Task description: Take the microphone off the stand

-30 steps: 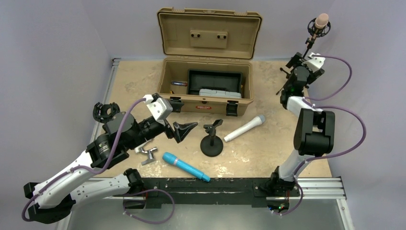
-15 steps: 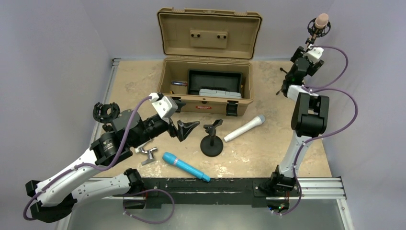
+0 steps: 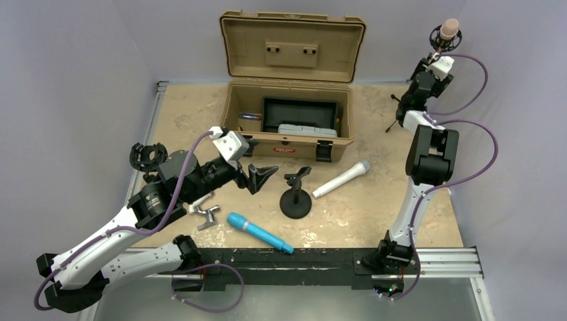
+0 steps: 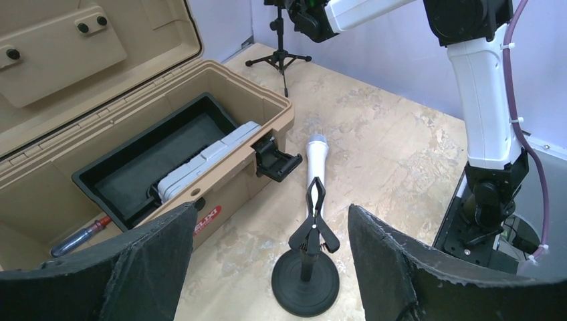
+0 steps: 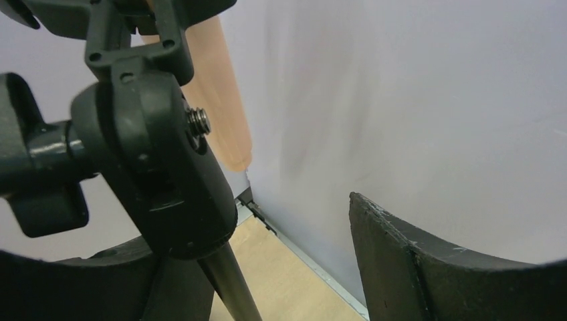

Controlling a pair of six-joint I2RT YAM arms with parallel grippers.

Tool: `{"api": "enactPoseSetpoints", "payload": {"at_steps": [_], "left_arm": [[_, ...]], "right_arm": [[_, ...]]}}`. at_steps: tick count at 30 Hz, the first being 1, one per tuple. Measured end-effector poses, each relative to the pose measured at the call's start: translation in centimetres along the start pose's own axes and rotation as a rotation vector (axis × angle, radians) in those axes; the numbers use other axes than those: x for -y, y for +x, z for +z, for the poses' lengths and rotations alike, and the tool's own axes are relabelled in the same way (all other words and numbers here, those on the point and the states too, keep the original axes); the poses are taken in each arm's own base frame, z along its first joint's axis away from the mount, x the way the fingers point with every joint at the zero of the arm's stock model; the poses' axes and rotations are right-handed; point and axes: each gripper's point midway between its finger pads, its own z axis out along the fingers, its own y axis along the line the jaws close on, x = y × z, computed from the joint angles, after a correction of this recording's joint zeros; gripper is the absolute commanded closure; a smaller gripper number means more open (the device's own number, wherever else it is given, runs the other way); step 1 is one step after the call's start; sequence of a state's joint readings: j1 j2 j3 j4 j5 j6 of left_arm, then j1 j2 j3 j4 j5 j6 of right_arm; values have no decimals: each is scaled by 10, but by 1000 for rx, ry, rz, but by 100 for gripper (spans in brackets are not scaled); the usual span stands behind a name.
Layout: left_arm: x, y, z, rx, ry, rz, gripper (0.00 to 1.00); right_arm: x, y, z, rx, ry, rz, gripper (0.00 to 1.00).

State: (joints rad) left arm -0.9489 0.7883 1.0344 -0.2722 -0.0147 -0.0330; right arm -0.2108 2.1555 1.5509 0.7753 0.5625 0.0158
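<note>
A pink microphone (image 3: 449, 28) sits in a black shock mount (image 3: 443, 39) on top of a thin tripod stand (image 3: 396, 119) at the far right corner. My right gripper (image 3: 432, 63) is open just below the mount. In the right wrist view the microphone (image 5: 217, 87) hangs above, and the mount's joint (image 5: 154, 174) and the stand pole (image 5: 231, 287) lie between my right gripper's (image 5: 267, 234) fingers, close to the left one. My left gripper (image 3: 262, 175) is open and empty beside a small black desk stand (image 3: 296, 197). The left wrist view shows this stand (image 4: 309, 267) between and beyond the left gripper's (image 4: 271, 214) fingers.
An open tan case (image 3: 287, 87) stands at the back middle. A white microphone (image 3: 341, 178) lies right of the desk stand and a blue one (image 3: 259, 233) near the front rail. A silver clip (image 3: 207, 214) lies under the left arm. Walls close in behind the tripod.
My right gripper has moved in toward the tripod stand to just under the shock mount. My left gripper has barely moved.
</note>
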Motion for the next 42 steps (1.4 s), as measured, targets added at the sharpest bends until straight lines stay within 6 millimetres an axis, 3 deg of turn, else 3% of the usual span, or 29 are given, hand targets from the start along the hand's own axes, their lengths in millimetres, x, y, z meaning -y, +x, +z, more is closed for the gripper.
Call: {"api": "enactPoseSetpoints", "payload": {"at_steps": [3,6,8,14,18,25,31,42], "left_arm": [[0,0,0,0,-1,0,19],[-1,0,0,0,-4,0,19],[-1,0,0,0,-3,0,19],[-1,0,0,0,2,-1,19],[0,0,0,0,8,-1,19],[1,0,0,1,12,-1,19],[1,-4,-4,15,15,-1,19],[3,-12,-12,44,22,-9,19]], "right_arm": [[1,-1,0,2,3,-19,47],[1,-1,0,3,0,-37,71],[1,-1,1,4,-1,-48,81],[4,2,2,3,11,-60,95],[3,2,1,7,10,-58,100],[8,-1,-9,17,-5,-62,100],[14,-6,-33,-8,-17,-80,100],[8,-11,-70,-83,-60,-86,100]]}}
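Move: Between the right hand's open fingers, nearer its left one, stands the pole of the tall microphone stand, within about 1 cm of the point where they close. The stand's clamp joint is roughly 6 cm above and 1 cm ahead; the microphone is some 14 cm up and 4 cm ahead. The white microphone lies about 30 cm back, 37 cm left and 22 cm below. From the left hand the pole is roughly 41 cm ahead, 67 cm right and 13 cm lower. Closing on the pole just under the clamp joint, the right hand first stays almost in place until its fingers pinch the pole. Keeping that hold, it then draws the stand back towards the base by about 5.5 cm and left by some 4.5 cm, at level height, the fingers tipping slightly downward. ##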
